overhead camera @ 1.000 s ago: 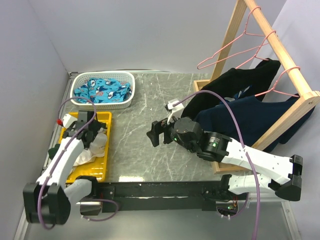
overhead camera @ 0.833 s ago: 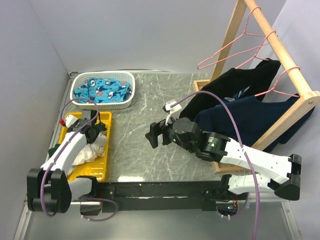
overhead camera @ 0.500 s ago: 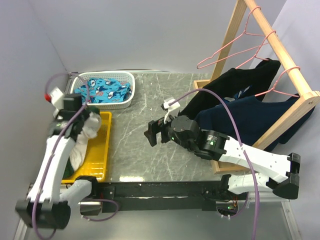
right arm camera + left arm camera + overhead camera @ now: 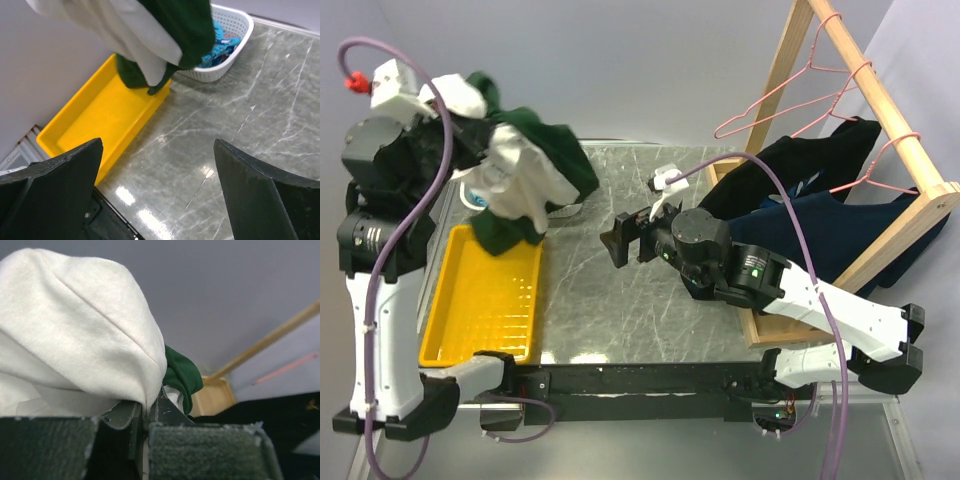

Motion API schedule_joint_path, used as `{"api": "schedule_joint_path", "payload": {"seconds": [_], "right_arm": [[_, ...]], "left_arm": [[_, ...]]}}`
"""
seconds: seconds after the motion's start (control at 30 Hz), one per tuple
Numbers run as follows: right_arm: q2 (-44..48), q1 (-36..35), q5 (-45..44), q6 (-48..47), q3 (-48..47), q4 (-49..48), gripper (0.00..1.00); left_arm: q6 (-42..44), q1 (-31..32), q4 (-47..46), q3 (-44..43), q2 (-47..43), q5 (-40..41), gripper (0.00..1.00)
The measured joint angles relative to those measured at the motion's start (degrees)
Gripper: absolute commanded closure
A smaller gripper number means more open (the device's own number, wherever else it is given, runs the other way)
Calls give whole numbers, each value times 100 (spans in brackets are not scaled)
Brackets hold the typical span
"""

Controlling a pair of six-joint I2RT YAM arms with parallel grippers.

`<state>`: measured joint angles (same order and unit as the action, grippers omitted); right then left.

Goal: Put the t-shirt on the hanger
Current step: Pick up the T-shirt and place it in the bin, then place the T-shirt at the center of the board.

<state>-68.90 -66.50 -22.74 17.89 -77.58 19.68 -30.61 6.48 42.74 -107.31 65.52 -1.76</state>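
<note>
The t-shirt (image 4: 525, 175), off-white with dark green parts, hangs bunched in the air above the table's far left. My left gripper (image 4: 472, 112) is raised high and shut on it. In the left wrist view the jaws (image 4: 146, 412) pinch a fold of the off-white cloth (image 4: 75, 335), with a green part beside it. My right gripper (image 4: 620, 245) is open and empty over the table's middle, facing the shirt (image 4: 150, 35); its fingers (image 4: 50, 185) stand wide apart. The bare pink hanger (image 4: 790, 100) hangs on the wooden rail at the upper right.
A yellow tray (image 4: 485, 300) lies below the shirt at the left. A white basket (image 4: 232, 27) with blue patterned cloth stands behind it. The wooden rack (image 4: 890, 130) at the right carries two more pink hangers with dark garments (image 4: 820, 225).
My left arm has lifted the t-shirt out of the yellow tray and high into the air. My right gripper has shifted slightly left.
</note>
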Motion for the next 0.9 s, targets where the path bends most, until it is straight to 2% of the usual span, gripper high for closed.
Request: {"api": "schedule_joint_path", "payload": {"seconds": [0.2, 0.3, 0.53, 0.8, 0.87, 0.9], "right_arm": [[-214, 0, -260, -120, -411, 52, 0], [-262, 0, -527, -153, -463, 55, 0], [-411, 0, -979, -190, -463, 76, 0], [-798, 35, -1088, -323, -466, -105, 1], [-946, 55, -1014, -385, -503, -225, 8], [-1003, 66, -964, -396, -522, -264, 17]], "left_arm": [[116, 1281, 280, -1080, 837, -90, 99], [149, 1585, 393, -1478, 1209, -118, 99], [149, 1604, 525, -2144, 1440, -219, 99], [131, 1604, 356, -2269, 1226, -758, 99], [122, 1604, 372, -2413, 1283, -916, 99], [120, 1604, 361, -2494, 1325, -988, 99]]}}
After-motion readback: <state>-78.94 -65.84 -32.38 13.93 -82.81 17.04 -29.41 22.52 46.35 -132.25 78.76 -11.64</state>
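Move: The T-shirt hangs bunched from the closed left fingers, its middle about 5 cm right of them, 3 cm back and 10 cm below. The right gripper, where the left hand is heading, is about 20 cm to that hand's right, 10 cm back and 15 cm lower. From the right gripper the T-shirt lies about 15 cm left, 7 cm ahead and slightly above; the white basket is some 24 cm left and 20 cm ahead, the yellow bin 32 cm left and 3 cm back, both nearly 30 cm below. Left hand carries the T-shirt 11 cm right, then up, towards the open right gripper edging 5 cm forward. ##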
